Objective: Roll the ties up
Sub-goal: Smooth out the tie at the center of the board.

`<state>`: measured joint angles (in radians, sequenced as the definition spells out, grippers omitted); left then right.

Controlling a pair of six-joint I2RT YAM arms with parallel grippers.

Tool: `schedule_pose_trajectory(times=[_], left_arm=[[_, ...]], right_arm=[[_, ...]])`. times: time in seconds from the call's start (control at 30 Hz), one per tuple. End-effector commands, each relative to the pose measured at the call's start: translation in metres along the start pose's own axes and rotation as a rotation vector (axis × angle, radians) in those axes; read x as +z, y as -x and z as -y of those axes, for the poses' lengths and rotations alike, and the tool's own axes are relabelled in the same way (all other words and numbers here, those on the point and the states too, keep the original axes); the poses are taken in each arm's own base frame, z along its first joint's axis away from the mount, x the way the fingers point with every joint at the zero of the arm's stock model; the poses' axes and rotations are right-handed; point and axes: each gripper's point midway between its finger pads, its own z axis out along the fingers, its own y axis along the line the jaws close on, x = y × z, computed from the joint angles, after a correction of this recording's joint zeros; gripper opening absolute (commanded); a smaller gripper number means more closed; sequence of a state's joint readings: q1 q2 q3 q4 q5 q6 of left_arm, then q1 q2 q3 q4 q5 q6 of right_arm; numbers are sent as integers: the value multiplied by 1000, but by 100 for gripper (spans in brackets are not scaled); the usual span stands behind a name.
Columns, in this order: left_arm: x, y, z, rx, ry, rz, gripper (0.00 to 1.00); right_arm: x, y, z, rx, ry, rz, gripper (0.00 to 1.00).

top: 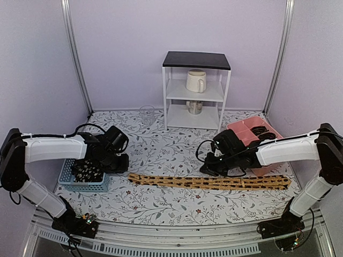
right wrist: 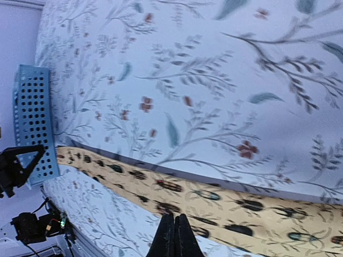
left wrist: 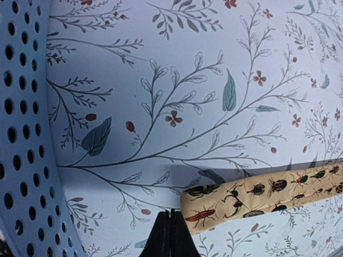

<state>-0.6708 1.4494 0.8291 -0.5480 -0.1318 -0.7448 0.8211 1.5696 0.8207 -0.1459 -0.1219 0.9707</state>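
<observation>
A tan-orange tie printed with dark beetles lies flat and stretched out across the front of the table. Its narrow left end lies just right of my left gripper, which is shut and holds nothing. In the top view the left gripper hovers between the basket and that end. My right gripper is also shut and empty, and hangs over the tie's middle with its fingertips above the cloth's near edge. Dark ties with pale specks are bundled in the basket.
The blue mesh basket stands at the left, its wall close beside my left gripper. A pink divided tray sits at the back right. A white shelf unit with a mug and a clear glass stand at the back.
</observation>
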Motion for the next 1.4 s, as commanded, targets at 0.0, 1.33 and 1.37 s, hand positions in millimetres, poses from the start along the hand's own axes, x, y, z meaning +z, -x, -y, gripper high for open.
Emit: schedule_pose_trajectory(times=[0.0, 1.33, 1.37], left_arm=[[2, -3, -8, 16, 18, -18, 0], [33, -31, -1, 30, -22, -118, 0], [33, -32, 1, 31, -34, -119, 0]], right_arm=[[11, 5, -54, -83, 130, -7, 0], [164, -82, -139, -210, 258, -336, 0], [164, -83, -140, -212, 259, -337, 0]])
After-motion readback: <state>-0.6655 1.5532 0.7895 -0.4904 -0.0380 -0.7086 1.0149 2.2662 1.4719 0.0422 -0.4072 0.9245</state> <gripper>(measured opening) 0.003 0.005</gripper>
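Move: The tie's left end lies about 2 cm right of the shut left fingers, 1 cm back and 5 cm below; the blue basket is some 17 cm left of that hand and 5 cm farther out. From the right hand, just above the tie's middle, the left end is about 31 cm left, level with it and 5 cm below; the pink box sits some 20 cm to its right and 13 cm farther out. Right arm sweeps about 22 cm left, arching down onto the tie; shut left fingers sink 4 cm to its end. ##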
